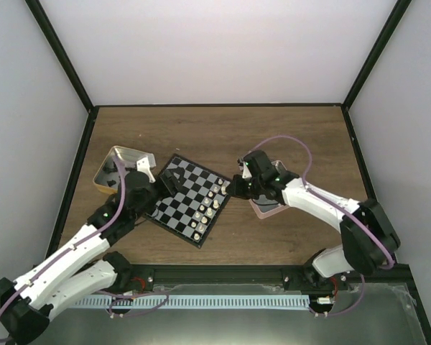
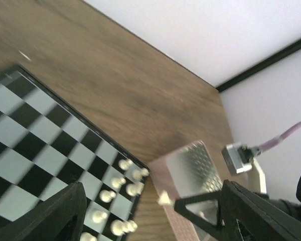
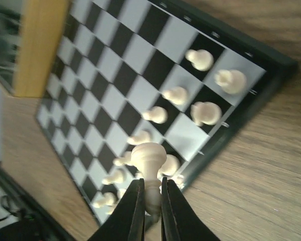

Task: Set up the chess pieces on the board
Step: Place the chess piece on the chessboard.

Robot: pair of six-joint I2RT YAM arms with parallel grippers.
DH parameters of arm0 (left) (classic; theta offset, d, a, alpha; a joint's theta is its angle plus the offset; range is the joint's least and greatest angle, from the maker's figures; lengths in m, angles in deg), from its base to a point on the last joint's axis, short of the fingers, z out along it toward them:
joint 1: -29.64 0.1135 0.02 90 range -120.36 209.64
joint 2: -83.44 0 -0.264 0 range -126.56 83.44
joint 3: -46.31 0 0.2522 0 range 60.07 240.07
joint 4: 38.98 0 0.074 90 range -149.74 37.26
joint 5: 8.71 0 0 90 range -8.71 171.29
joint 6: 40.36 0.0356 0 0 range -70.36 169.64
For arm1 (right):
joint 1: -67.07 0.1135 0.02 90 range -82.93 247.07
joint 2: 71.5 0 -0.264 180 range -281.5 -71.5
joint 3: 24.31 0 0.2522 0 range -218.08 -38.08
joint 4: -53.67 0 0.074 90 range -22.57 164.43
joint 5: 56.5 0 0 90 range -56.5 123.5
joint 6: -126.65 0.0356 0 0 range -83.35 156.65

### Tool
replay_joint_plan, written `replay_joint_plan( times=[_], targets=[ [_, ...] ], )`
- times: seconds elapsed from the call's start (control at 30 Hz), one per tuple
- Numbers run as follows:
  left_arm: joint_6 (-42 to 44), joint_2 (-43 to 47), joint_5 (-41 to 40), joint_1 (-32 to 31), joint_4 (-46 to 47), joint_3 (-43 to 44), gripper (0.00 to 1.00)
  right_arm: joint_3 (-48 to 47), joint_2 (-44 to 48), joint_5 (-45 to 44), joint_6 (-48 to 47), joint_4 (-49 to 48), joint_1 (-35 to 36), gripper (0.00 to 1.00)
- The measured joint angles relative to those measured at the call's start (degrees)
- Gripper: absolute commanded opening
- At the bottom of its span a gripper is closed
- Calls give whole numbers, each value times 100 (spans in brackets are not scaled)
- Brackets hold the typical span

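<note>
The board (image 1: 181, 203) lies tilted at centre-left of the table. Several cream-white chess pieces (image 1: 214, 198) stand in two rows along its right edge; I see no black pieces on it. My right gripper (image 1: 234, 188) hovers just off that edge. In the right wrist view it (image 3: 150, 201) is shut on the stem of a cream-white piece (image 3: 148, 159), held above the board (image 3: 115, 65) and its standing pieces (image 3: 205, 113). My left gripper (image 1: 169, 178) is over the board's far-left corner. In the left wrist view it (image 2: 150, 221) is open and empty above the board (image 2: 35, 135).
A gold tin (image 1: 113, 164) sits left of the board, partly under the left arm. A pink square tray (image 1: 267, 208) sits right of the board under the right arm; it also shows in the left wrist view (image 2: 193, 163). Walls with black posts surround the table.
</note>
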Motion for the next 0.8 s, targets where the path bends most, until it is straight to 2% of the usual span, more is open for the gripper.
replay_joint_plan(
  times=[0.2, 0.4, 0.8],
  targets=[
    [909, 452, -968, 7, -835, 479, 78, -658, -684, -302, -487, 1222, 2, 1],
    [1488, 710, -1513, 7, -1156, 525, 78, -1099, -1154, -295, -662, 1631, 4, 1],
    [1652, 857, -1657, 7, -1237, 525, 79, -1497, -1786, -107, -719, 1875, 22, 3]
  ],
)
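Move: The right hand holds a white bishop; the empty light square meant for it, between the knight and the next tall piece of the back row, lies about 2 cm ahead, 2 cm to the left and some 10 cm below. The knight stands about 5 cm ahead, level sideways; the tall piece about 1 cm back and 4 cm left; the pawn in front of the square 3 cm ahead and 5 cm left. From the empty left hand that square is roughly 3 cm ahead, 14 cm right and 20 cm down. Lower the right gripper almost straight down, about 6 cm, quickly at first and then more gently, towards the empty square beside the knight. Tip the fingers some 20 degrees steeper as you sink, keeping the bishop pinched base first. Meanwhile draw the open left gripper away to the left and up, rolling its left side up and swinging its fingers towards straight ahead. ##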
